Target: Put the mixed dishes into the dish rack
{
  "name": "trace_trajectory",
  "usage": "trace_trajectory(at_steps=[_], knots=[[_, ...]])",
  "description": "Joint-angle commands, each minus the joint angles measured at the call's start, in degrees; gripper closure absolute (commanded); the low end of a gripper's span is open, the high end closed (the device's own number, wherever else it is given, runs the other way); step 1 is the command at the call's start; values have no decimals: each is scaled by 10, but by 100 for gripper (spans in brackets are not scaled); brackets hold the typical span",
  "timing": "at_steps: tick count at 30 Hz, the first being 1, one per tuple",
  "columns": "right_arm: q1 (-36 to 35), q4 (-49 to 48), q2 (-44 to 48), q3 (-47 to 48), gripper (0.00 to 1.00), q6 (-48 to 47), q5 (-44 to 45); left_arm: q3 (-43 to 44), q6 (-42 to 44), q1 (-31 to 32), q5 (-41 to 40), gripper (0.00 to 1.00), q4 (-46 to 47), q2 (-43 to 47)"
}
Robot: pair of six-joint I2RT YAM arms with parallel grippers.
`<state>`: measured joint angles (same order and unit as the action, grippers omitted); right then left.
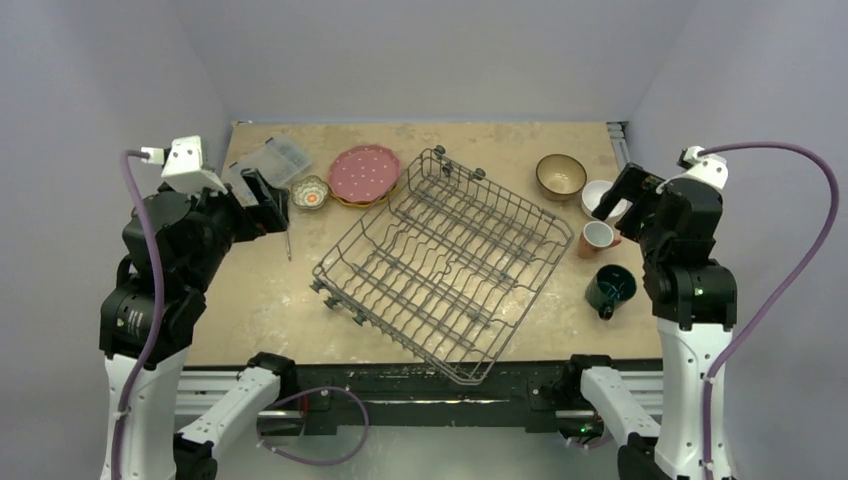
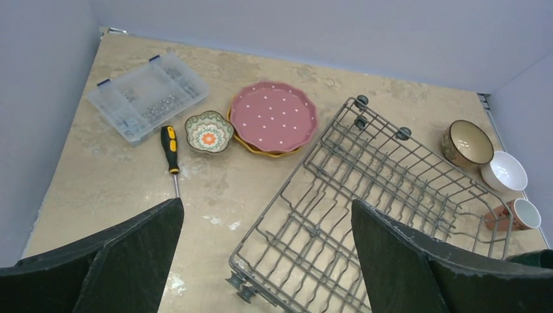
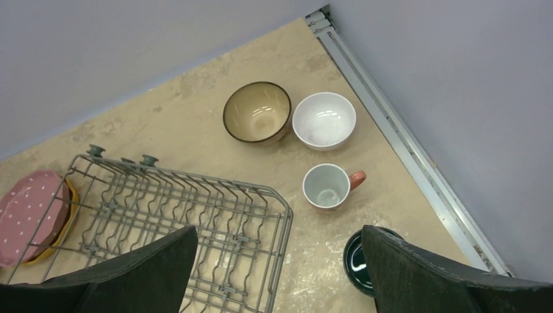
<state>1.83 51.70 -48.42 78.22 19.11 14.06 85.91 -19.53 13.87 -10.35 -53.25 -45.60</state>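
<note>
The empty grey dish rack (image 1: 372, 215) lies diagonally mid-table. Left of its far corner a pink dotted plate (image 1: 364, 172) rests on a yellow plate (image 1: 350, 200), with a small floral bowl (image 1: 310, 192) beside them. To the rack's right stand a brown bowl (image 1: 560, 176), a white bowl (image 3: 324, 120), a red-and-white mug (image 1: 597, 238) and a dark teal mug (image 1: 610, 288). My left gripper (image 2: 266, 203) hovers open above the table's left side. Over the right side my right gripper (image 3: 279, 228) is open, above the mugs. Both hold nothing.
A clear plastic box (image 2: 147, 96) of small parts sits at the far left, with a yellow-and-black screwdriver (image 2: 170, 149) just in front of it. A metal rail (image 3: 404, 143) runs along the table's right edge. Walls close in the back and sides.
</note>
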Motion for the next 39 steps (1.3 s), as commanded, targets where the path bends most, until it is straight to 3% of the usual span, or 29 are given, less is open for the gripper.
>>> trace_trajectory(at_steps=[1,11,16,28,39], knots=[[0,1,-26,-4,2,17,15,-1,-14,-4,36,1,35,-27],[0,-6,-114,-3,2,55,-6,-27,-21,-4,70,1,71,-49],[0,-6,-176,-11,10,93,30,-47,-44,-4,100,1,82,-49],[10,-50,-312,-25,18,198,32,-59,-50,-4,101,1,67,-43],[37,-68,-442,2,33,167,55,-44,-33,-4,92,1,34,-56]])
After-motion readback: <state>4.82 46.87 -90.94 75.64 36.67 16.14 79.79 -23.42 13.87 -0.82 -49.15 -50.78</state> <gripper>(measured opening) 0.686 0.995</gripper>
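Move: Ahead of the right hand by about 9 cm, 7 cm to its right and some 34 cm below, stands the orange mug. From that mug, the white bowl is 12 cm farther out and 5 cm right, the brown bowl 17 cm farther out and 5 cm left, and the green mug 13 cm nearer. The left hand has the pink plate about 34 cm ahead, 11 cm right and 41 cm below; the flower bowl is 30 cm ahead, 4 cm left. Plunging some 22 cm and reaching about 12 cm forward, the empty right hand closes in on the orange mug, tipping steeply down and twisting a little clockwise while its fingers narrow from nearly full spread to roughly two-thirds, still short of the mug. The left hand, wide open, eases down, right and forward, a few centimetres each, towards the pink plate. ##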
